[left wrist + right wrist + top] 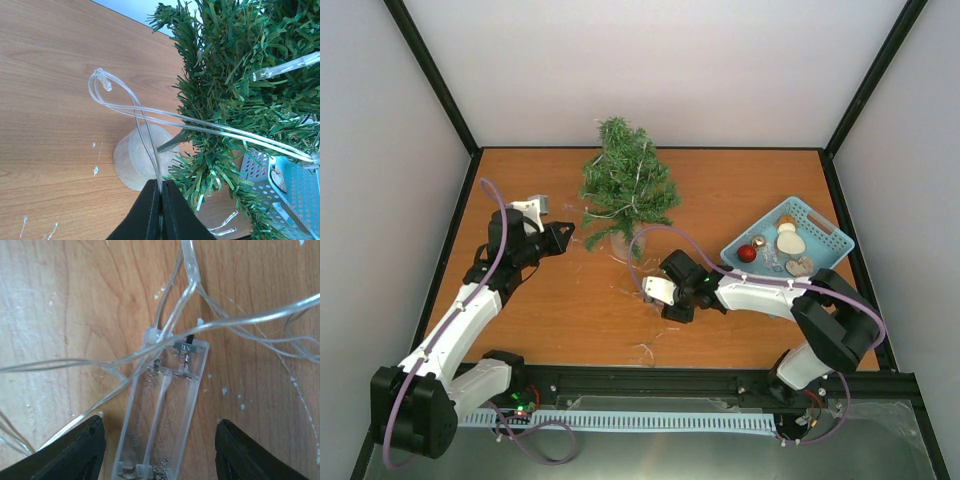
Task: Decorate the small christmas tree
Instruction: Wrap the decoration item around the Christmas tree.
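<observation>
The small christmas tree (625, 185) stands at the back middle of the table, bushy green on a pale wooden base (134, 161). A clear light string (145, 112) loops from its branches down past the base. My left gripper (161, 189) is shut on that string just in front of the base, left of the tree (240, 75) in the top view (563, 233). My right gripper (660, 300) hangs open, in front of the tree, over a clear empty battery box (165, 405). Its black fingers (75, 452) stand apart on either side of the box, not touching it.
A blue perforated basket (817, 222) at the right holds a red ball (747, 253) and other ornaments; its edge shows behind the tree (295, 192). Loose clear wire (260, 317) lies tangled on the wood around the battery box. White walls enclose the table.
</observation>
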Action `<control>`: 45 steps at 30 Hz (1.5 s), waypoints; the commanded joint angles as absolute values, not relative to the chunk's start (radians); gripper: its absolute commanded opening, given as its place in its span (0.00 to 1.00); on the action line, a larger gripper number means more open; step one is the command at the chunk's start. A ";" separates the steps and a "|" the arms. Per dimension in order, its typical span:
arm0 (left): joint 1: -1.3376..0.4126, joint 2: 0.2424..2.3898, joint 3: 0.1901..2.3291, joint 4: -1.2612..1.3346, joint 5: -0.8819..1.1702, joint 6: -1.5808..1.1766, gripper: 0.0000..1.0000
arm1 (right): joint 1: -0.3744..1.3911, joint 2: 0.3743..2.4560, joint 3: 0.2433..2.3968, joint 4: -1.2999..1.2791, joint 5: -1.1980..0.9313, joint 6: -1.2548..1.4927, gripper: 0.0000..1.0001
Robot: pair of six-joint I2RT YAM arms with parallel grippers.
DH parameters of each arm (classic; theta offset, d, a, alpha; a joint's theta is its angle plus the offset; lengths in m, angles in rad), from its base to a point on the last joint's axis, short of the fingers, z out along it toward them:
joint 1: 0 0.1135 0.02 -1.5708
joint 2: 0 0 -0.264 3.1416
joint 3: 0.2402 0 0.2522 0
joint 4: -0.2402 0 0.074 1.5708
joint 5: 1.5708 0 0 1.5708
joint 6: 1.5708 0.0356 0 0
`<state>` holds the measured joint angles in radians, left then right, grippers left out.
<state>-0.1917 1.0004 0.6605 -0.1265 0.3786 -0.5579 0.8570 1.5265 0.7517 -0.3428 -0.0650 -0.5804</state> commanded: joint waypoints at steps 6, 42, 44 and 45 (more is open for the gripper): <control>-0.186 0.993 0.660 -0.083 0.399 -0.545 0.01 | 0.789 1.588 0.754 -0.339 -0.192 -0.552 0.57; -0.186 1.024 0.657 -0.055 0.394 -0.530 0.02 | 1.039 0.968 1.189 -0.825 0.042 -0.317 0.27; -0.186 1.031 0.663 -0.053 0.397 -0.521 0.03 | 1.045 0.925 1.241 -0.792 -0.048 -0.337 0.27; -0.186 1.035 0.667 -0.056 0.400 -0.517 0.03 | 1.045 0.909 1.264 -0.765 -0.094 -0.344 0.27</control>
<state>-0.1917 1.0229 0.6510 -0.0963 0.3893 -0.5529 1.0283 0.9752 1.1763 -0.7742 0.0231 -0.3504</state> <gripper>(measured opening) 0.026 0.330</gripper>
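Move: The clear battery box of the light string lies just under the right hand between its open fingers, about 1 cm left, 1 cm ahead and 2 cm below. The tree pot stands roughly 14 cm ahead and 6 cm left of that hand; the blue basket is about 12 cm ahead and 28 cm right. From the left hand, which still holds a loop of the string, the box is some 10 cm back, 17 cm right and 19 cm down. Down a last centimetre or so onto the battery box goes the right hand, tilting slightly as its fingers close and pinch it by its sides. Then it rises fast, about 28 cm from where it began, drawing back some 5 cm late in the lift while the wrist swings the fingers up by roughly 30 degrees to point left and forward. The left hand stays put, keeping its pinch on the string. ##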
